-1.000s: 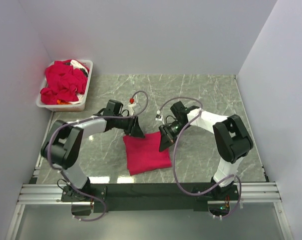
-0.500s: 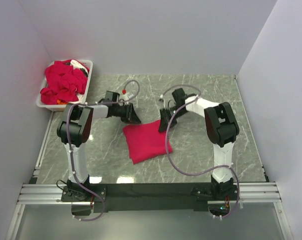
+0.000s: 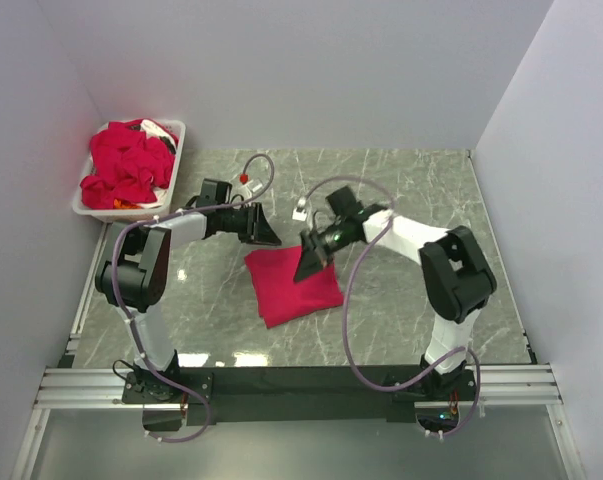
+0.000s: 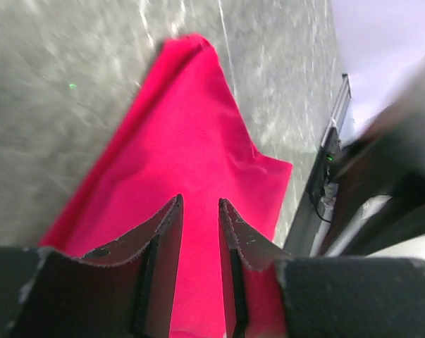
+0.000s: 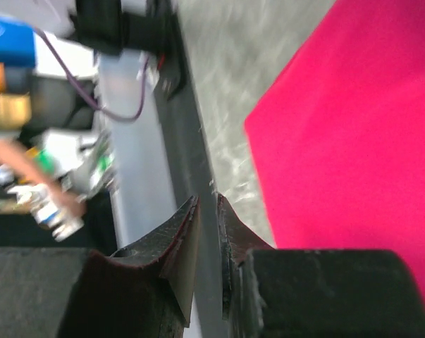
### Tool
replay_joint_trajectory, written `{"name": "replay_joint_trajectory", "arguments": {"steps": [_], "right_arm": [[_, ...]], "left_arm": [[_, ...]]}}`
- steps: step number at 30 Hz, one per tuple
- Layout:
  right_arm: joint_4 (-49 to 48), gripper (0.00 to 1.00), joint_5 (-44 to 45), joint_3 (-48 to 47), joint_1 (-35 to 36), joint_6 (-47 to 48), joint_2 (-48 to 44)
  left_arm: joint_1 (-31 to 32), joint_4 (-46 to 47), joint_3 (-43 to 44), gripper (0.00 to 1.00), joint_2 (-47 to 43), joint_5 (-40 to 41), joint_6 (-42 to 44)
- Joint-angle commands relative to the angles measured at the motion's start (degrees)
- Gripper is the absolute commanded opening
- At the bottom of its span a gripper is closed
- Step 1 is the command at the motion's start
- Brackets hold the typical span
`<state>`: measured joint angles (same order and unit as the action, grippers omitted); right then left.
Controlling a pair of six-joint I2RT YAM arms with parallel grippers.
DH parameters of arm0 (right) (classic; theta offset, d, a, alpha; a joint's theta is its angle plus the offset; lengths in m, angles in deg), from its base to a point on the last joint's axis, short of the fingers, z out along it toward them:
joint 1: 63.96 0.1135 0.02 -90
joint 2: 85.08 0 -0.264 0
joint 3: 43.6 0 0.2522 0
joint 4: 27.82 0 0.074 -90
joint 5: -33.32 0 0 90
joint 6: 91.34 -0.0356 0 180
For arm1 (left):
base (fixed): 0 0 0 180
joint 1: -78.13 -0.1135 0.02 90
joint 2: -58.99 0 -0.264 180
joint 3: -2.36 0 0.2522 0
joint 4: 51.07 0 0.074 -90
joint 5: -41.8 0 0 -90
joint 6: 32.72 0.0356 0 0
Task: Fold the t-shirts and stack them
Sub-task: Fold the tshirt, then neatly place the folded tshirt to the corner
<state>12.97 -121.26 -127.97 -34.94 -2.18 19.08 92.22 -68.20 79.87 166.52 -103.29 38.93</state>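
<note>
One folded crimson t-shirt (image 3: 291,287) lies flat on the marble table, a little left of the middle. My left gripper (image 3: 268,238) hovers just beyond its far left corner; in the left wrist view its jaws (image 4: 199,201) stand a little apart over the t-shirt (image 4: 191,141) with nothing between them. My right gripper (image 3: 308,268) hangs over the far right edge of the fold. In the right wrist view, the right gripper (image 5: 207,198) shows a narrow empty gap, with the t-shirt (image 5: 353,141) off to one side. More crumpled t-shirts (image 3: 129,165) fill the bin.
The white plastic bin (image 3: 174,140) stands at the far left corner against the wall. Grey walls close the table on the left, back and right. An aluminium rail (image 3: 301,382) with the arm bases runs along the near edge. Purple cables loop above both arms.
The folded t-shirt has slid away from the near edge. The left gripper has pulled off its far left corner. The right gripper has swung left and now tilts over the far right edge.
</note>
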Motion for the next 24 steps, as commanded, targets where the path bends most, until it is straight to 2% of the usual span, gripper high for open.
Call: {"name": "replay_joint_trajectory", "arguments": {"steps": [1, 2, 6, 13, 17, 20, 24], "right_arm": [[-4.07, 0.23, -2.58, 5.38, 2.45, -2.4, 3.58], [-7.92, 0.22, -2.4, 6.09, 2.45, -3.54, 5.86], [-11.9, 0.21, -1.52, 8.02, 1.75, -7.67, 12.37], [-20.87, 0.22, 7.08, 13.39, 1.22, -16.38, 15.37], [-24.56, 0.25, 7.89, 11.38, -0.53, -19.28, 14.32], [-23.78, 0.27, 7.45, 8.04, -1.33, -18.67, 11.61], [-20.61, 0.28, 6.57, 5.13, -1.33, -15.51, 5.28]], "left_arm": [[1.81, 4.33, -2.48, 0.33, -2.06, -2.13, -5.02], [2.17, 4.6, -2.83, 0.33, -1.8, -1.69, -5.2], [3.05, 3.91, -2.75, 0.32, 2.49, -0.2, -7.22], [2.7, -0.12, 1.46, 0.3, 11.21, 2.96, -3.73], [1.56, -2.33, 8.74, 0.3, 15.34, 4.55, -1.52], [0.77, -3.82, 13.23, 0.29, 15.87, 4.3, 0.41], [-0.46, -2.52, 12.29, 0.32, 9.4, -0.88, 0.34]]}}
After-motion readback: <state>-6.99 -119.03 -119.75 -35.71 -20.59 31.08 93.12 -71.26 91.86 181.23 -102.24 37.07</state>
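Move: The t-shirt is a folded square lying on the table, with its middle about 9 cm back from my left hand, 4 cm to its right and 8 cm below. That middle is roughly 2 cm ahead of my right hand, 1 cm to its left and 12 cm below. The shirt's far-left corner lies some 7 cm left of my left hand and 1 cm back; its far-right corner is about 9 cm ahead and 8 cm right of my right hand. I bring both hands down onto the t-shirt, easing back a little on the way, the right dropping about 10 cm onto its middle and the left onto its far side. Staying low, I then sweep both forward about 5 cm, pushing the cloth along with half-open fingers, and begin to lift. Each wrist rolls its front side down, then partly back. ##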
